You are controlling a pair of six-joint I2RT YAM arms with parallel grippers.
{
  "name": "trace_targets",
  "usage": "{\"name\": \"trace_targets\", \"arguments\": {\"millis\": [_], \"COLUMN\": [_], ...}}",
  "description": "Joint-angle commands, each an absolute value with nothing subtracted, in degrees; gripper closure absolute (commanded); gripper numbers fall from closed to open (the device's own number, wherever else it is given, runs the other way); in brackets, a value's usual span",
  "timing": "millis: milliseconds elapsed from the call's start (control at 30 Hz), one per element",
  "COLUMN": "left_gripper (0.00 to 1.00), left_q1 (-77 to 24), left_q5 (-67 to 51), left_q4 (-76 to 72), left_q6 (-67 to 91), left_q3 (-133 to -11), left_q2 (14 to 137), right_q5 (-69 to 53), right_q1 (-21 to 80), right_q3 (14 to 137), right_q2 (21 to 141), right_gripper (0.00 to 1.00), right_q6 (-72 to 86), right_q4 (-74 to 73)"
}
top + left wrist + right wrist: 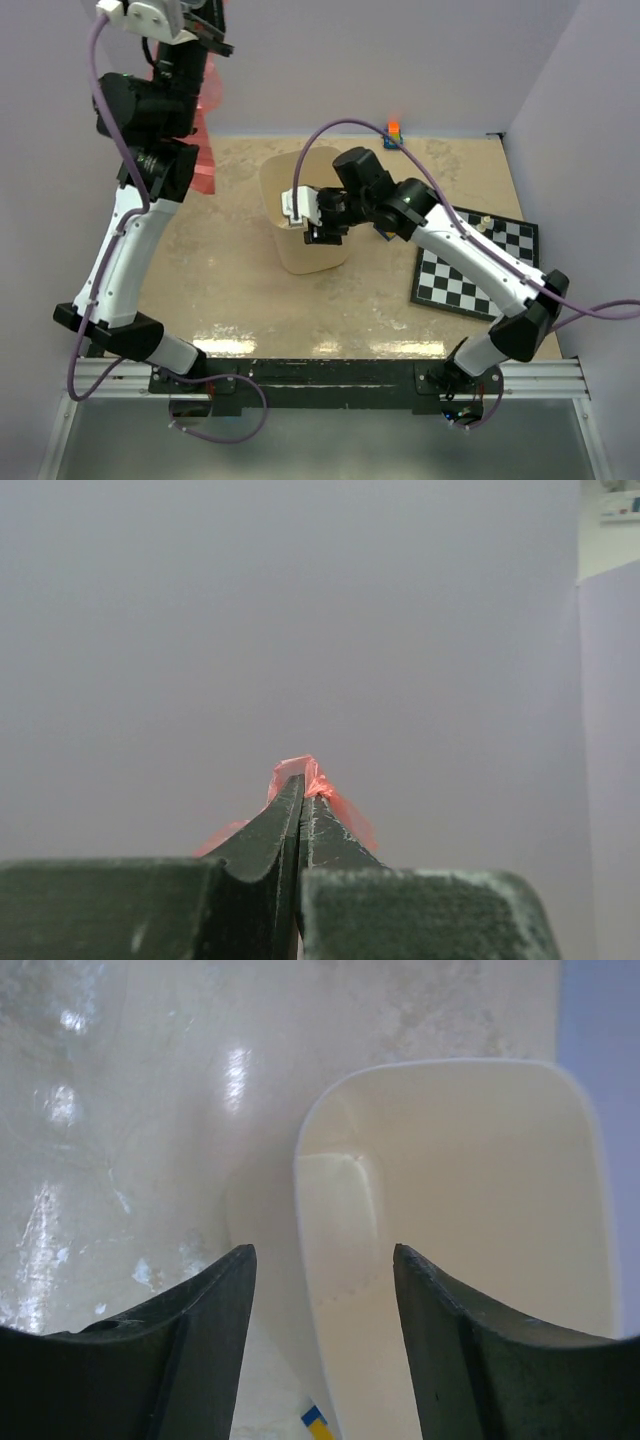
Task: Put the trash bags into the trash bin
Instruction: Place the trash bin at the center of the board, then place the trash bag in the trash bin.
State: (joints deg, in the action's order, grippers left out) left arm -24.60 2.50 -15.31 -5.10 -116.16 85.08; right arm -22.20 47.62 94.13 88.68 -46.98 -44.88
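Note:
A thin translucent red trash bag (206,150) hangs in the air at the far left, partly behind my raised left arm. My left gripper (222,45) is high above the table and shut on the bag's top edge; in the left wrist view the red plastic (318,777) pokes out past the closed gripper tips (303,782). The cream-beige trash bin (300,225) stands upright mid-table. My right gripper (322,236) is open at the bin's near rim. In the right wrist view this gripper (325,1252) straddles the bin's rim (300,1190), and the bin's inside (470,1190) looks empty.
A black-and-white checkerboard (475,265) lies on the right with small pieces on its far edge. A small coloured toy block (393,131) sits by the back wall. A yellow-and-blue block (316,1420) shows on the table beside the bin. Walls close in the left, back and right.

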Motion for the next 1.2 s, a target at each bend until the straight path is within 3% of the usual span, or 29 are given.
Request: {"name": "trace_targets", "arguments": {"millis": [0, 200, 333, 467, 567, 700, 800, 933, 1167], "left_gripper": [1.0, 1.0, 1.0, 1.0, 1.0, 1.0, 1.0, 1.0, 1.0], "left_q1": [-28.4, -30.7, -31.0, -30.9, -30.8, -31.0, -30.9, -31.0, -30.9], "left_q5": [0.3, -1.7, -6.1, -9.4, -11.2, -11.8, -17.2, -23.8, -30.0], "left_q4": [-17.2, -20.7, -22.1, -24.1, -24.8, -22.7, -20.2, -17.5, -14.9], "left_q6": [-4.0, -2.6, -1.1, -1.0, -0.5, 3.8, 5.2, 6.9, 6.9], "left_q3": [-120.8, -122.1, -123.5, -122.0, -119.6, -115.2, -110.7, -102.1, -88.1], "left_q2": [87.4, 91.5, 94.7, 96.9, 96.9, 94.0, 90.5, 86.1, 78.0], "right_q5": [-17.8, -14.2, -3.2, 1.9, 0.2, -12.4, -21.9, -24.3, -29.3], "right_q1": [47.1, 37.6, 23.2, 16.2, 15.9, 15.9, 15.9, 15.9, 15.9], "right_q3": [103.2, 113.3, 112.6, 113.8, 118.4, 119.3, 113.4, 103.0, 99.2], "right_q2": [80.6, 78.8, 77.2, 77.0, 79.4, 80.8, 78.8, 76.0, 78.8], "right_gripper": [0.38, 0.36, 0.3, 0.26, 0.25, 0.23, 0.22, 0.21, 0.21], "right_q6": [-44.0, -38.7, -24.6, -15.6, -9.5, -1.5, 2.5, 3.2, 6.1], "right_q4": [-41.4, -46.1, -33.8, -23.2, -24.3, -24.4, -18.9, -9.1, -4.1]}}
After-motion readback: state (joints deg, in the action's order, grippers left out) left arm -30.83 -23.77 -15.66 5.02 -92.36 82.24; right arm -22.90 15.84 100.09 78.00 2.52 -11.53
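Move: The left hand, high up with the bag pinched, has the trash bin about 14 cm to its right, roughly level ahead, its middle some 57 cm below. The open right hand is just over the bin's near right rim; the bin's middle is 9 cm ahead, 4 cm left and 17 cm down. The hanging trash bag is about 22 cm left of the right hand, 9 cm ahead, 20 cm higher. The yellow-blue toy stands 20 cm right of the bin and 6 cm farther out. The right hand, already off the bin's rim, shoots up about 28 cm and swings right and forward away from the bin, then eases back left some 8 cm and sinks a little, its fingers opening wider and turning from down-left to nearly level, forward-left. Meanwhile the left hand keeps its pinch on the trash bag and carries it about 14 cm right, at first nearly level, then down some 16 cm towards the bin's mouth, turning about 30 degrees clockwise and tipping its fingers lower. ##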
